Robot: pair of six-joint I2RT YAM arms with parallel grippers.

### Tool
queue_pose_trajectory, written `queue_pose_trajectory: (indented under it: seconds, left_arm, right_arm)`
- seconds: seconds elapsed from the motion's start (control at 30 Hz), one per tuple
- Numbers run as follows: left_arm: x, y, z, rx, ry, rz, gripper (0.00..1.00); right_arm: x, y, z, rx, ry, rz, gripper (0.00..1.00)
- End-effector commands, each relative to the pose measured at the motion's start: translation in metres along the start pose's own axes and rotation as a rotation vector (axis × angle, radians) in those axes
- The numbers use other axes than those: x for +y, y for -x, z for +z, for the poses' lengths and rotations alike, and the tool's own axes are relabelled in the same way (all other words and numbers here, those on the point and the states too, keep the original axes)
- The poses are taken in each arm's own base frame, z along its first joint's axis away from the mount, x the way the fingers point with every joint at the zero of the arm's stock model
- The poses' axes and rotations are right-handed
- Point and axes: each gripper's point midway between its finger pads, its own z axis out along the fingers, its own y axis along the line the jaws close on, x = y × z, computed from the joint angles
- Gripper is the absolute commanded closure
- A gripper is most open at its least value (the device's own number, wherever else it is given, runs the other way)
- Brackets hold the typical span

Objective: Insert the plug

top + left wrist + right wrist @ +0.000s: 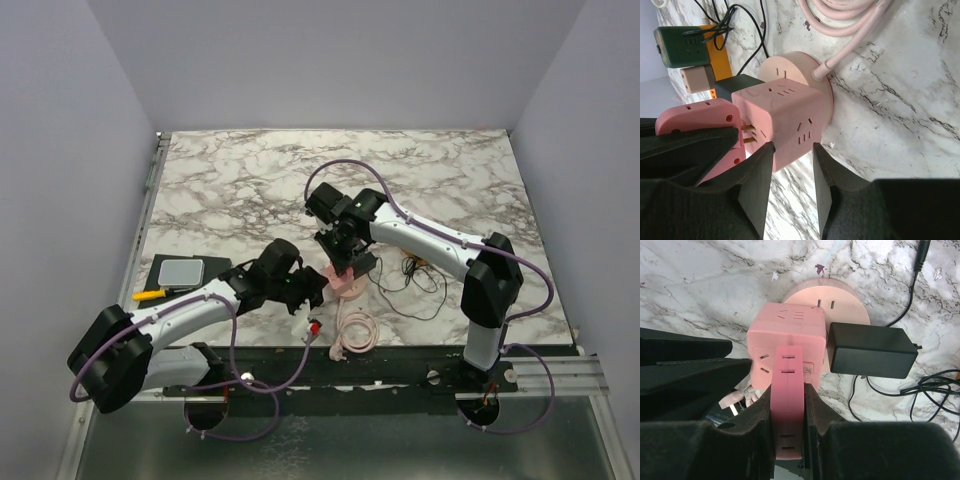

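A pink socket cube (782, 125) stands on its round pink base (826, 95). My right gripper (788, 395) is shut on a flat pink plug (788, 405), held against the cube's near face (787, 332). In the left wrist view the plug (695, 117) shows brass prongs (747, 132) partly inside the cube's side, with a gap left. My left gripper (792, 146) is open, its fingertips on either side of the cube's lower corner. From above, both grippers meet at the cube (340, 275): the left (305, 290) and the right (345, 262).
A black adapter (872, 350) is plugged into the cube's other side, its thin black cable (420, 280) looping to the right. The cube's pink cord (357, 330) coils near the front edge. A grey box (182, 271) and a yellow tool (150, 294) lie at the left.
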Motion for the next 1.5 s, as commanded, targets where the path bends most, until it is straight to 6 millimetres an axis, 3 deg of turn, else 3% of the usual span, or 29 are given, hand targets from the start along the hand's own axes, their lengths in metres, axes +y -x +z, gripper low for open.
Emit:
queue_pose_trajectory:
  seconds: [0.0,0.13,0.47,0.7,0.87,1.47]
  left_arm:
    - [0.014,0.002,0.004,-0.025,0.03,-0.007,0.6]
    - [0.015,0.003,0.007,-0.032,0.035,-0.024,0.6]
    - [-0.006,0.006,0.02,-0.055,-0.053,-0.055,0.64]
    - [-0.022,0.012,0.018,-0.072,-0.117,-0.069,0.73]
    - [-0.019,0.012,0.015,-0.063,-0.113,-0.071,0.85]
    - [-0.017,0.011,0.019,-0.074,-0.114,-0.04,0.88]
  right_arm:
    - [0.003,-0.017,0.017,0.079,0.02,-0.01,0.99]
    - [0.004,-0.018,0.018,0.083,0.026,-0.008,0.99]
    - [0.003,-0.019,0.017,0.088,0.022,-0.01,0.99]
    - [0.004,-0.017,0.016,0.091,0.023,-0.009,0.99]
    - [0.004,-0.016,0.014,0.093,0.026,-0.01,0.99]
    - [0.015,-0.012,0.015,0.13,0.067,0.009,0.99]
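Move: The pink cube's middle lies about 4 cm to the left hand's right, roughly level forward and back, some 2 cm lower. From that hand, the round pink socket is about 7 cm right and 6 below, and the black adapter 10 cm right, 4 ahead and 5 below. The right hand, gripping the plug with its prongs partly in the cube, has the cube about 5 cm straight below. Left hand moves about 1.5 cm right against the cube's side, fingers closing, while the right holds the plug still. ##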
